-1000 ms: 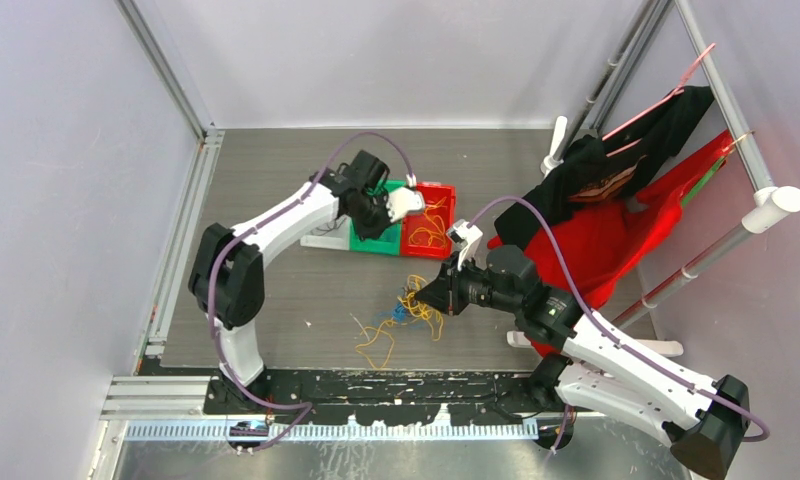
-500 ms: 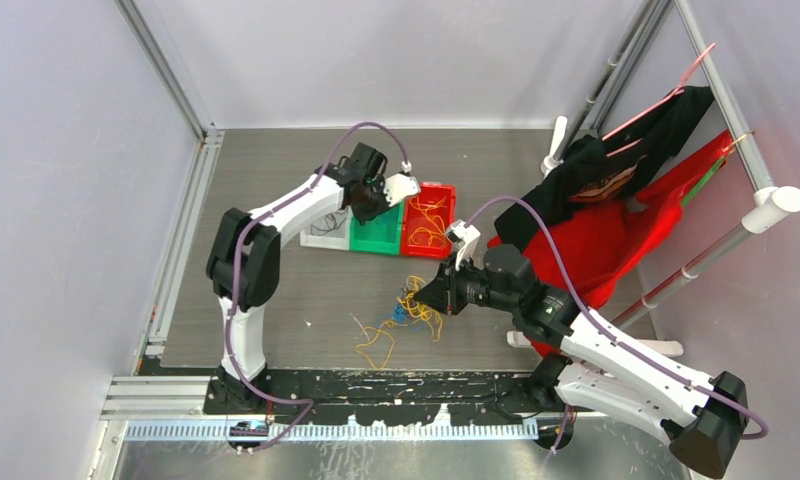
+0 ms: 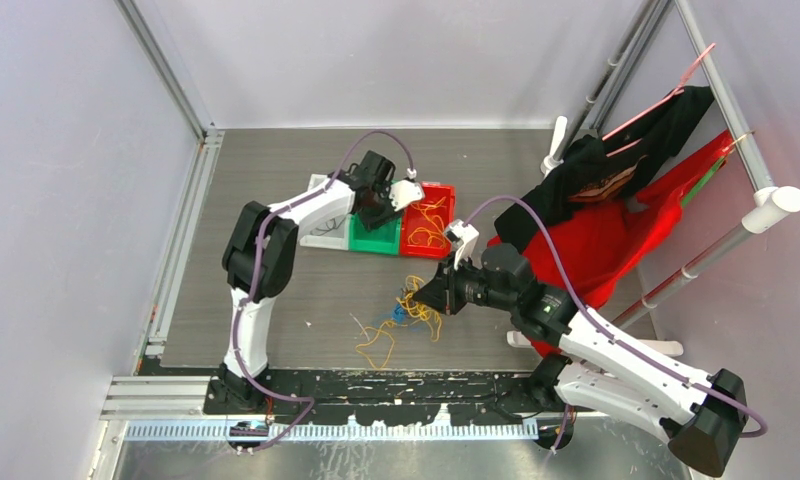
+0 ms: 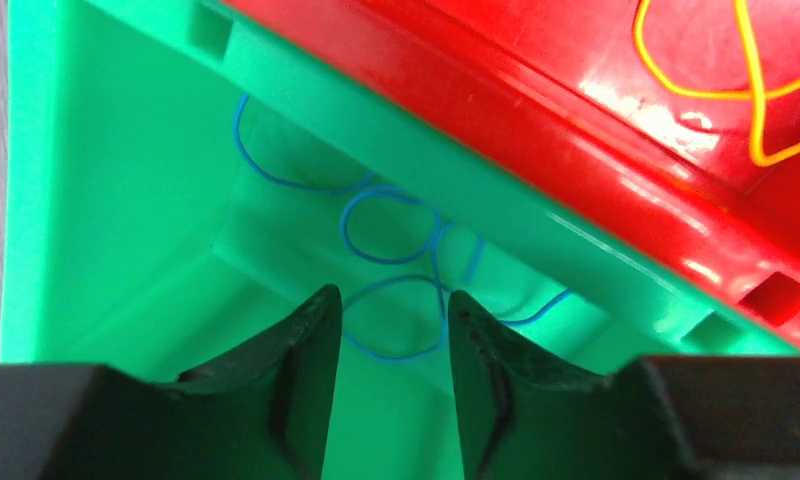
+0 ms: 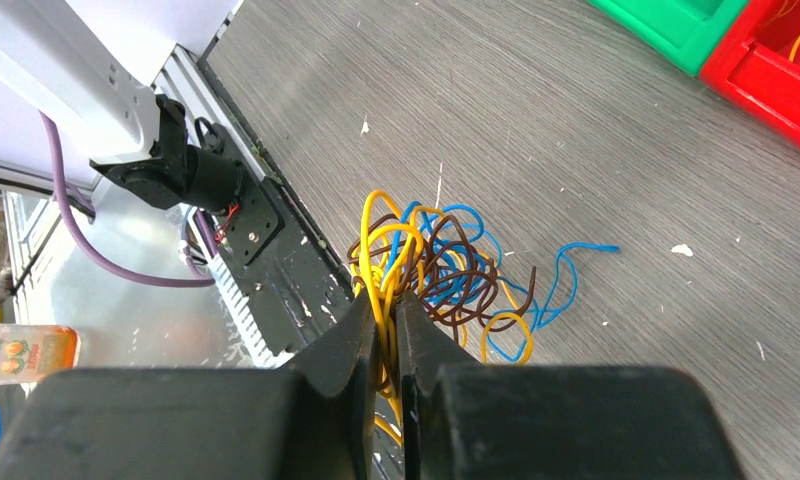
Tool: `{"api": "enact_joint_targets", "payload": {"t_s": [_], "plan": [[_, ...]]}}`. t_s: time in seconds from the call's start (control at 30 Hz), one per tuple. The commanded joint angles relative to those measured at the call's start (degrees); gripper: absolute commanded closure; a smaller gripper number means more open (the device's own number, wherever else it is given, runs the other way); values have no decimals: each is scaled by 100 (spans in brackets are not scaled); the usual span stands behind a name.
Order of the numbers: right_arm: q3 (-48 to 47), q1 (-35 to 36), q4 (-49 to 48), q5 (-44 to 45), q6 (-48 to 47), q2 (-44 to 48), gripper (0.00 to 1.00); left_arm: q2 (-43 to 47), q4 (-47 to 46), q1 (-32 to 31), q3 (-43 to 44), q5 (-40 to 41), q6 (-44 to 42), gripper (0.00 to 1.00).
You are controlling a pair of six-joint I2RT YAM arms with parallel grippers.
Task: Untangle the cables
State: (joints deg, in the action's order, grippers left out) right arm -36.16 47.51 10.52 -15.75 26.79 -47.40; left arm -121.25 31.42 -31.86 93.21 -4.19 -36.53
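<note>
A tangle of yellow, blue and brown cables (image 5: pixel 446 265) hangs from my right gripper above the grey table, in front of the bins (image 3: pixel 416 305). My right gripper (image 5: pixel 381 300) is shut on several yellow strands at the tangle's near side (image 3: pixel 423 297). My left gripper (image 4: pixel 391 295) hangs open inside the green bin (image 4: pixel 126 180), nothing between its fingers (image 3: pixel 381 212). Loose blue cables (image 4: pixel 386 225) lie curled on that bin's floor just beyond the fingertips. The red bin (image 4: pixel 596 90) beside it holds yellow cables (image 4: pixel 746 80).
Three bins stand side by side: white (image 3: pixel 321 237), green (image 3: pixel 374 240), red (image 3: pixel 428 228). Loose yellow cables (image 3: pixel 376 342) lie near the table's front edge. Red and black clothes (image 3: pixel 616 215) hang off a rack at the right, close behind my right arm.
My left gripper has opened over the green bin, and its elbow has swung to the right. The right gripper and the tangle have stayed put.
</note>
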Motion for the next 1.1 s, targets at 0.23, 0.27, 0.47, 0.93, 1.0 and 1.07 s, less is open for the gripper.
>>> {"api": "enact_joint_targets", "payload": {"t_s": [0.23, 0.27, 0.47, 0.93, 1.0, 1.07], "plan": [[-530, -13, -319, -92, -68, -95, 99, 1223, 1131, 62, 675, -462, 154, 28], [-551, -13, -315, -99, -61, -108, 99, 1339, 1247, 90, 702, -551, 202, 25], [-617, -13, -356, -137, -50, -181, 99, 2200, 2050, 476, 675, -1601, 434, 2], [-500, -181, -3203, -284, 1308, -652, 99, 4774, 2888, 970, -2247, -4542, 350, 2], [-605, -212, -3528, -458, 1569, -894, 99, 5299, 2572, 971, -2617, -4640, 404, 3], [-725, -215, -3722, -616, 1749, -1080, 99, 5661, 2072, 971, -2954, -4649, 464, 4]]}}
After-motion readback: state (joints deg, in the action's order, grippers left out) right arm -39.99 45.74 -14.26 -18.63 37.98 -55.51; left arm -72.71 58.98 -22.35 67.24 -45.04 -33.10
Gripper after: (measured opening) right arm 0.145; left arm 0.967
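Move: The tangle hangs from the right hand's closed fingers, its middle some 4 cm below and 2 cm left of them; from the left hand it is about 28 cm back, 6 cm right and 11 cm higher. The left fingers, already partly open, are inside the green bin, its middle about 1 cm left and 1 cm back, with the blue cable straight ahead-level, 1 cm right and 3 cm down; the red bin's middle is 10 cm right and 1 cm back. Keeping its pinch on the tangle, the right hand lifts it about 9 cm, drifting left and a little forward and rolling some 20 degrees. The left hand opens wide clear of the blue cable, climbs almost straight out of the green bin, then sweeps back about 24 cm towards the tangle, easing left and sinking slightly as its fingers swing round to point rightward. ##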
